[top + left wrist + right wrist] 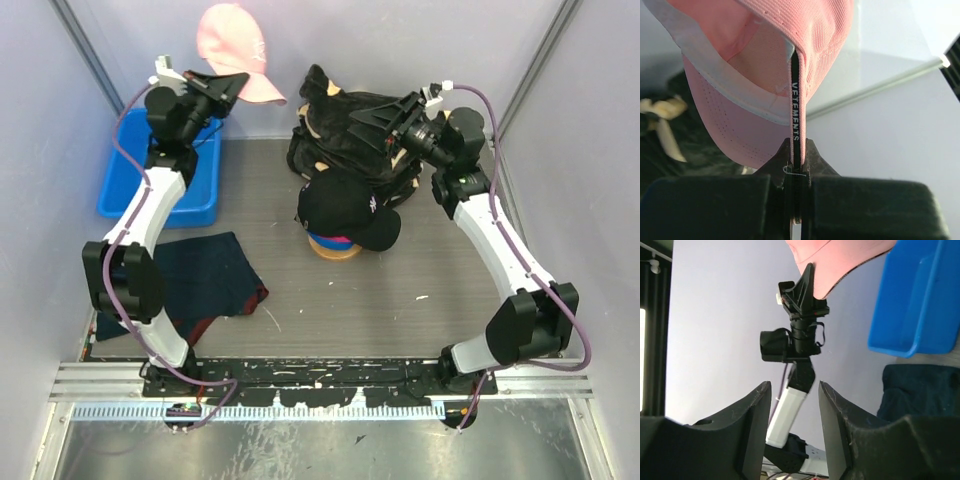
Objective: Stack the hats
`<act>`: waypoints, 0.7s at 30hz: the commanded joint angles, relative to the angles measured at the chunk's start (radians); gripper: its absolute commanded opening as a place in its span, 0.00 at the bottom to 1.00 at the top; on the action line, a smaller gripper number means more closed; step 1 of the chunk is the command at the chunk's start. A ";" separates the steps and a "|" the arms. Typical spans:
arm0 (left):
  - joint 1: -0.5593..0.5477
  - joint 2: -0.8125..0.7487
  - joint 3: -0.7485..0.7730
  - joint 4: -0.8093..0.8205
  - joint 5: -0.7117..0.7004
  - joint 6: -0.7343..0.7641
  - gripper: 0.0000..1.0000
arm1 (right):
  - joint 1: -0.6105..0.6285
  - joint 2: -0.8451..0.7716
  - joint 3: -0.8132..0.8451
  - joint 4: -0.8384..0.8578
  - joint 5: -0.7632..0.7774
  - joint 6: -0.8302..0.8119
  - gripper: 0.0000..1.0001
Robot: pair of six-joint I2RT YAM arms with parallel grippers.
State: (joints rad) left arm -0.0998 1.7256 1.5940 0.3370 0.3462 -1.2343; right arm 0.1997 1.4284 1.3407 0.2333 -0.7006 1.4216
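My left gripper point(226, 88) is shut on the light pink hat point(233, 42) and holds it high at the back left. In the left wrist view the jaws point(799, 146) pinch its black lettered strap, and the pink hat point(765, 65) hangs above them. At the table's middle the black hat with a white logo point(345, 205) tops a stack. Slivers of the blue hat point(322, 238) and the magenta hat point(338, 243) show under it. My right gripper point(366, 120) hovers open and holds nothing at the back right. Its fingers point(794, 390) point toward the left arm.
A black plush bundle with tan marks point(335, 135) lies behind the stack, under the right gripper. A blue bin point(170, 180) stands at the left under the left arm. A flat navy cloth point(205, 280) lies front left. The stack rests on a tan round base point(335, 252).
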 commanded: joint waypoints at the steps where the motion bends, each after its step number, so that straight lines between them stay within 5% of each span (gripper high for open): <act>1: -0.073 -0.081 -0.051 0.349 -0.005 -0.050 0.01 | 0.048 0.021 0.051 0.113 0.094 0.116 0.49; 10: -0.134 -0.153 -0.148 0.535 -0.085 -0.067 0.01 | 0.121 0.138 -0.026 0.413 0.174 0.437 0.49; 21: -0.187 -0.189 -0.196 0.541 -0.109 -0.041 0.01 | 0.179 0.227 0.086 0.448 0.273 0.425 0.49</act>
State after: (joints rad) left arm -0.2764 1.5650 1.4212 0.8185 0.2668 -1.2934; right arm 0.3542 1.6478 1.3449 0.5797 -0.4782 1.8362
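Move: The pink hat, still pinched by its rear band, has its middle about 6 cm ahead of the left hand and 2 cm above; the black hat topping the stack waits roughly 17 cm back, 19 cm right and 22 cm below that hand. The blue tub lies 21 cm left, 2 cm ahead, and the plush blanket 26 cm right, 8 cm ahead, both far below. From the empty right hand the pink hat is some 18 cm forward, 23 cm left and 2 cm above. The pink hat is drawn back about 10 cm and raised about as much by the left hand, which first slides some 5 cm right and back, then climbs as its fingers tip up about 25 degrees, grip kept. The right hand closes in on the hat, 5 to 6 cm left and nearly as far forward, rolling some 20 degrees, fingers half open and not yet touching it. ##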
